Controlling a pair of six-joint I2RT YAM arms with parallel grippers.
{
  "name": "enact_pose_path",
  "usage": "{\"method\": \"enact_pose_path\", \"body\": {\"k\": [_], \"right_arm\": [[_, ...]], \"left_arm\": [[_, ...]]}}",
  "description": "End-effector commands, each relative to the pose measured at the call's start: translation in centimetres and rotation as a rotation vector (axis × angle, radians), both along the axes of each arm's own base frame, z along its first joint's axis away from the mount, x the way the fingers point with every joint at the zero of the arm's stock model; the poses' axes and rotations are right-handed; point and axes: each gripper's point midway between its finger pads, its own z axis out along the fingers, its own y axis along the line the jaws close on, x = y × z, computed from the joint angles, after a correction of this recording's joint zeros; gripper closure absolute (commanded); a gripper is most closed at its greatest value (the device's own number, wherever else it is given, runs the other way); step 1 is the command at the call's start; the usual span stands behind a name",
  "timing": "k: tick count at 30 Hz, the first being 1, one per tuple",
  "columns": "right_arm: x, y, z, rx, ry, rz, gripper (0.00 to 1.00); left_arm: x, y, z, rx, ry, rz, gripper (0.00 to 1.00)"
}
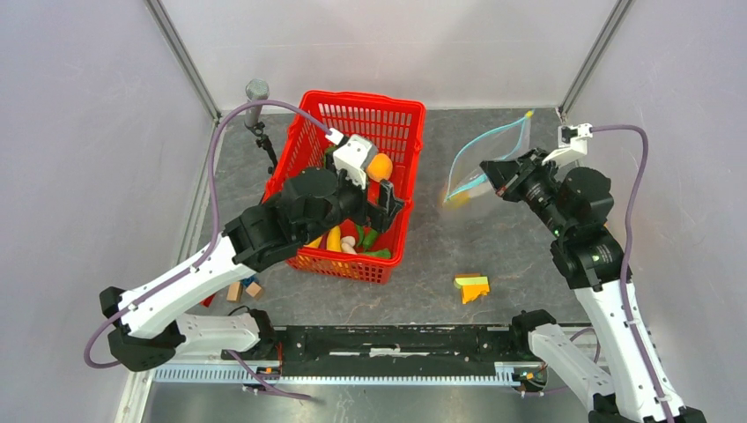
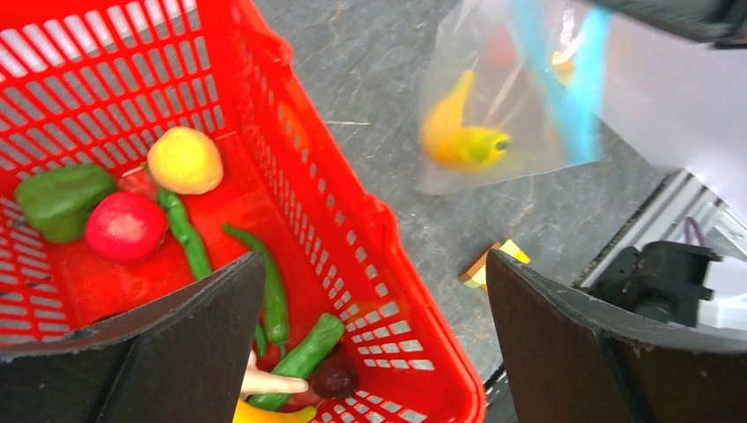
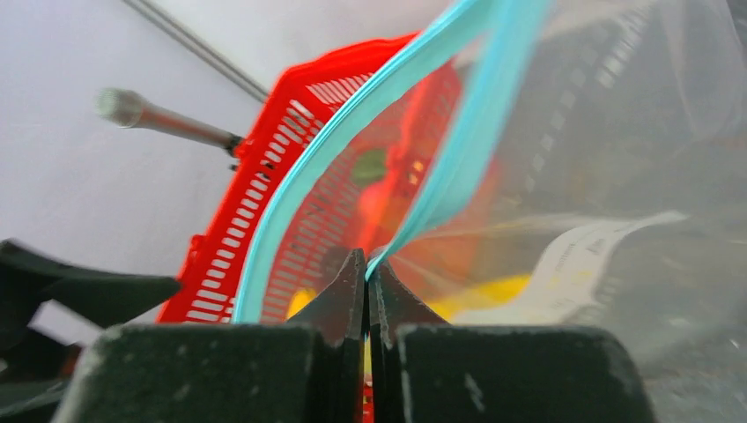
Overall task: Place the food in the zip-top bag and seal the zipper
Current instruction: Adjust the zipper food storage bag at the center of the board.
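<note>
The food lies in a red lattice basket (image 1: pixel 401 115): a green pepper (image 2: pixel 62 198), a red apple (image 2: pixel 126 225), an orange (image 2: pixel 185 159), long green peppers (image 2: pixel 275 286), a dark eggplant (image 2: pixel 335 374), a white mushroom (image 2: pixel 264 383) and a banana (image 2: pixel 264 414). My left gripper (image 2: pixel 374 260) hangs open over the basket's right side, holding nothing. To the right, the clear zip-top bag (image 1: pixel 502 150) hangs above the table with a yellow banana (image 2: pixel 458 141) inside. My right gripper (image 3: pixel 370 264) is shut on the bag's light blue zipper (image 3: pixel 440 176), and the mouth gapes open.
A yellow-green-orange block stack (image 1: pixel 472 287) lies on the grey table in front of the bag. Small wooden blocks (image 1: pixel 242 289) sit left of the basket. A grey stand (image 1: pixel 257 92) rises behind the basket's left corner. White walls close in on both sides.
</note>
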Motion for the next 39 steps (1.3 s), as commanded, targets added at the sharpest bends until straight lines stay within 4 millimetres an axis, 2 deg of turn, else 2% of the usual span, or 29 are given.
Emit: {"method": "enact_pose_path", "body": {"k": [1, 2, 3, 5, 6, 8, 12, 19, 25, 27, 31, 36, 39], "right_arm": [[-1.2, 1.1, 4.3, 0.070, -0.133, 0.088, 1.00], [-1.0, 0.5, 3.2, 0.054, -0.118, 0.055, 1.00], [-0.4, -1.2, 2.4, 0.016, -0.105, -0.045, 1.00], [-0.1, -3.3, -0.3, -0.051, -0.033, -0.155, 1.00], [-0.2, -3.6, -0.5, -0.084, -0.030, -0.158, 1.00], [-0.4, -2.8, -1.3, -0.126, -0.023, -0.095, 1.00], [-0.7, -2.2, -3.9, -0.150, 0.012, -0.051, 1.00], [-1.4, -2.3, -5.0, -0.199, 0.000, -0.028, 1.00], [-2.1, -3.2, -6.7, -0.233, 0.009, -0.052, 1.00], [-2.3, -3.3, -7.4, -0.241, 0.020, -0.054, 1.00], [-2.5, -3.3, -8.6, -0.246, 0.042, -0.047, 1.00], [-2.5, -3.0, -9.2, -0.239, 0.053, -0.033, 1.00], [-2.6, -2.8, -9.3, -0.235, 0.058, -0.023, 1.00]], "left_arm": [[1.4, 2.3, 0.6, -0.060, 0.001, 0.098, 0.00], [1.7, 2.8, 0.0, -0.049, 0.010, 0.113, 0.00], [2.1, 3.3, -0.5, -0.040, 0.019, 0.130, 0.00], [2.8, 4.2, -1.5, -0.021, 0.041, 0.143, 0.00], [3.2, 4.6, -1.9, -0.006, 0.052, 0.149, 0.00], [3.9, 5.2, -3.0, 0.031, 0.074, 0.163, 0.00], [5.8, 5.7, -5.2, 0.088, 0.124, 0.191, 0.00], [9.4, 5.3, -8.5, 0.141, 0.163, 0.223, 0.00], [14.7, 5.0, -12.3, 0.105, 0.265, 0.286, 0.00], [16.5, 4.5, -13.4, 0.074, 0.277, 0.321, 0.00], [19.3, 2.2, -15.0, 0.038, 0.325, 0.333, 0.00], [23.4, -0.1, -17.6, 0.032, 0.339, 0.367, 0.00], [25.4, 0.1, -19.1, 0.069, 0.334, 0.431, 0.00]]}}
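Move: The orange in the red basket lies about 27 cm ahead of the open left hand, 3 cm to its left and 30 cm below; from the right hand it is some 22 cm ahead and 18 cm left, 30 cm below. Counted from the orange, the tomato sits 8 cm left and 2 cm nearer, the green pepper 10 cm left and 2 cm farther. The right hand still pinches the bag's zipper edge; the bare board it comes down towards is 35 cm below, 3 cm back and 3 cm right, the small yellow block 5 cm back and 2 cm right. Towards the orange in the basket the left hand swings forward and left, then dives forward and down, about 22 cm out and 21 cm lower in all, giving back most of the leftward swing late; it tips some 20 degrees downward, turns counter-clockwise and stays wide open. The bag stays pinched in the right hand, which after a brief rise sinks about 10 cm net, drifting back and right, its left side rolling down. ##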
